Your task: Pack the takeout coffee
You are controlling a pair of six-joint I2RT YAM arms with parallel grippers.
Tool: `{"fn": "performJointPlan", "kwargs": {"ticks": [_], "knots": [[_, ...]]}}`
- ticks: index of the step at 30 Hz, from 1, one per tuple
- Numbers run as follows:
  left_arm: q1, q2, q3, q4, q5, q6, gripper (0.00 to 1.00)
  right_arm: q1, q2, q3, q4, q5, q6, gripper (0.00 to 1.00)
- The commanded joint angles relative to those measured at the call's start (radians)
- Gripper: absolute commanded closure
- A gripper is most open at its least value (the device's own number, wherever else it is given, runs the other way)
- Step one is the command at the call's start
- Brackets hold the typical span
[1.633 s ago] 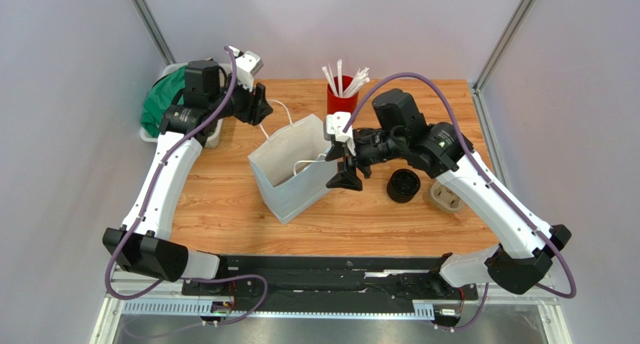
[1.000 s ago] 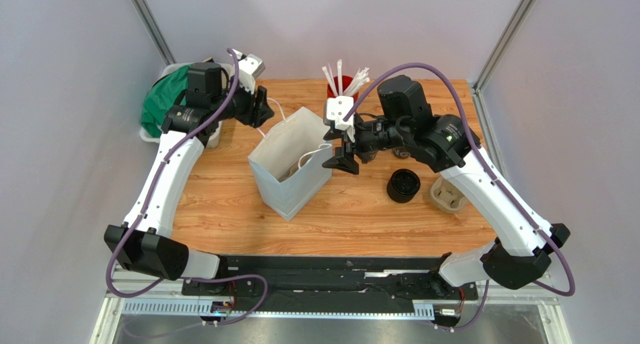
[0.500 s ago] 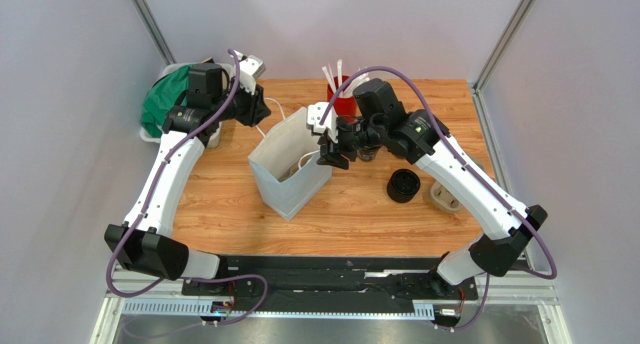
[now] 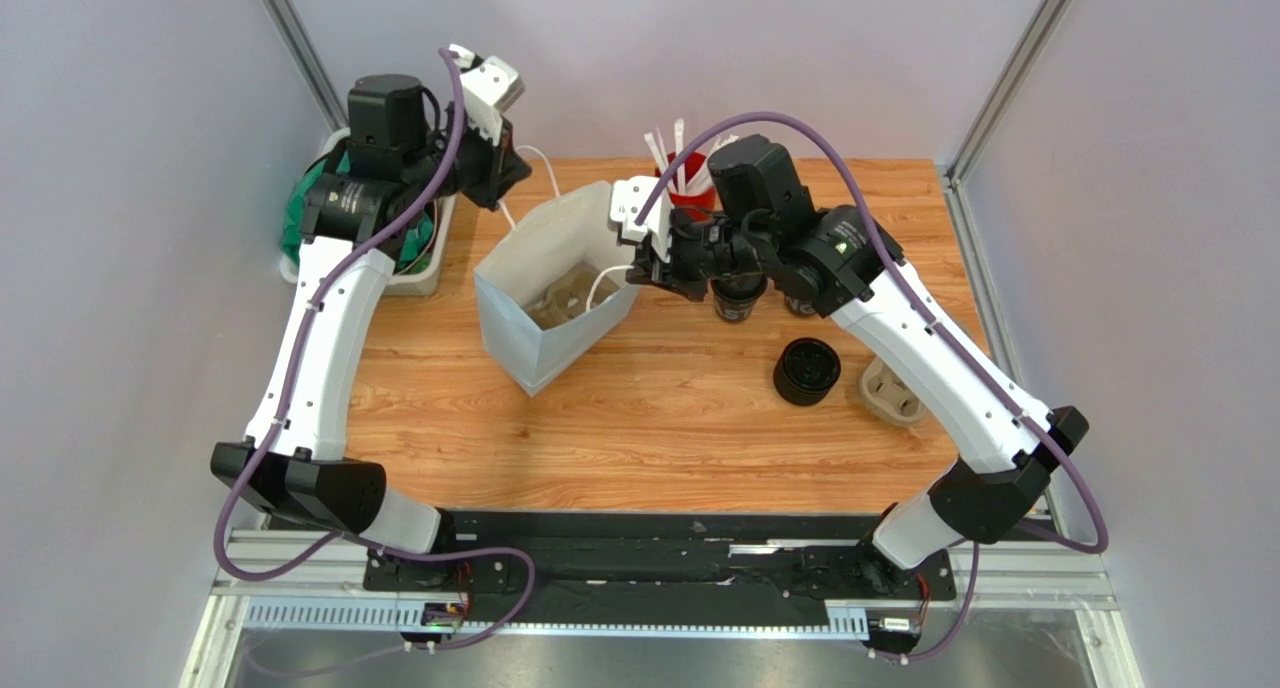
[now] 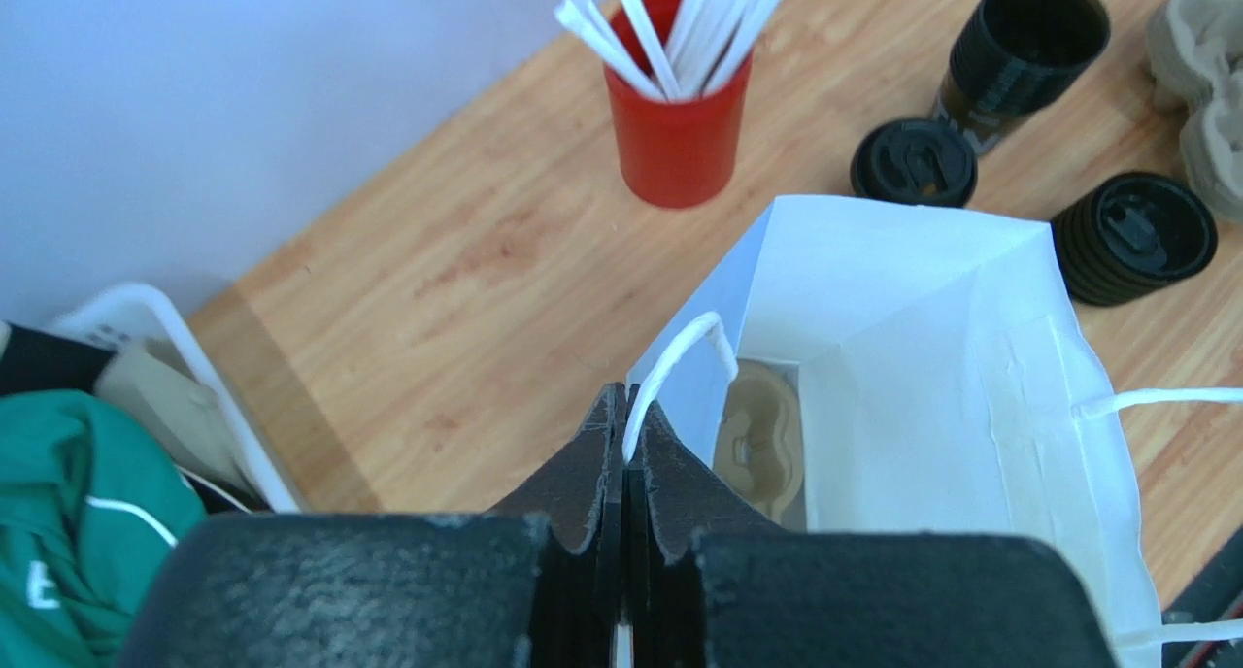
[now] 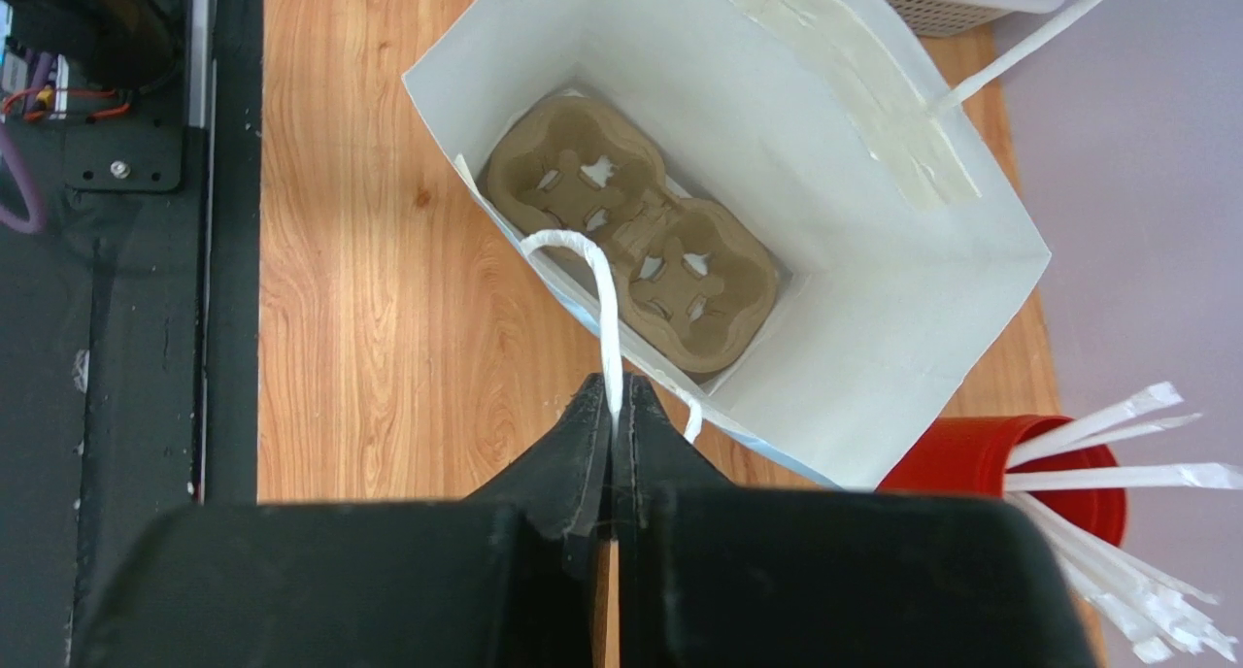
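Observation:
A white paper bag (image 4: 544, 310) stands open at the table's middle left, with a brown cup carrier (image 6: 635, 246) on its floor. My left gripper (image 5: 625, 406) is shut on the bag's far handle (image 5: 674, 359), at the bag's back left corner (image 4: 504, 190). My right gripper (image 6: 613, 400) is shut on the near handle (image 6: 591, 278), at the bag's right rim (image 4: 643, 273). The takeout coffee, one black lidded cup, a stack of open cups and a stack of lids, sits on the table right of the bag. The stack of lids shows plainly from above; my right arm partly hides the other two.
A red cup of white straws (image 4: 684, 193) stands behind the bag. A second brown carrier (image 4: 894, 393) lies at the right, beside the cups. A white basket with green cloth (image 4: 323, 208) sits off the table's back left corner.
Both grippers have shut on the bag's handles. The left gripper rose; the right moved back. The bag shifted left and its mouth is pulled wider.

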State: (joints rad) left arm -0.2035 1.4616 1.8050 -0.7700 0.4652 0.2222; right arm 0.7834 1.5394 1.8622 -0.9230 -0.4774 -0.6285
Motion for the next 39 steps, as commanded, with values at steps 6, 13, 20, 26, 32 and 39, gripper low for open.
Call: {"fn": "performJointPlan", "kwargs": {"ticks": [6, 13, 20, 26, 32, 39], "knots": [[-0.002, 0.037, 0.085, -0.014, 0.062, 0.020, 1.00, 0.005, -0.013, 0.062, 0.084, 0.049, 0.093, 1.00], [-0.002, 0.075, -0.073, 0.003, 0.016, 0.042, 0.97, 0.010, -0.039, -0.198, 0.228, 0.117, 0.085, 1.00], [-0.004, 0.120, 0.091, -0.044, 0.020, 0.040, 0.97, 0.010, -0.070, -0.172, 0.225, 0.125, 0.107, 1.00], [-0.011, 0.163, 0.255, -0.084, 0.019, 0.063, 0.98, 0.011, -0.099, -0.191, 0.184, 0.063, 0.104, 1.00], [-0.057, 0.122, 0.177, -0.083, 0.059, 0.126, 0.99, 0.034, -0.182, -0.394, 0.179, 0.010, 0.033, 1.00], [-0.100, 0.007, -0.119, -0.031, 0.081, 0.169, 1.00, 0.082, -0.205, -0.681, 0.199, -0.006, 0.007, 1.00]]}}
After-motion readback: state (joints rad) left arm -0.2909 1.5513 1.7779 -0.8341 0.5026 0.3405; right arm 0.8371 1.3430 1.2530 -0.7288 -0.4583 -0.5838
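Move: The paper bag hangs by its handles between the shut grippers. Its middle is about 8 cm right, 7 cm back and 18 cm below the left hand, and about 10 cm left, 5 cm ahead and 18 cm below the right. From the right hand, the red straw cup stands some 24 cm ahead and 4 cm right, and the lidded coffee cup about 13 cm ahead and 11 cm right, both nearly 30 cm lower. Keep both handles pinched and bob the bag: raise both grippers slightly, dip them together (left about 10 cm), and lift again, the right less. Then sink with both, drawing the right gripper back towards the robot and down to some 14 cm below its start, while the left eases right and turns about 10 degrees clockwise. ##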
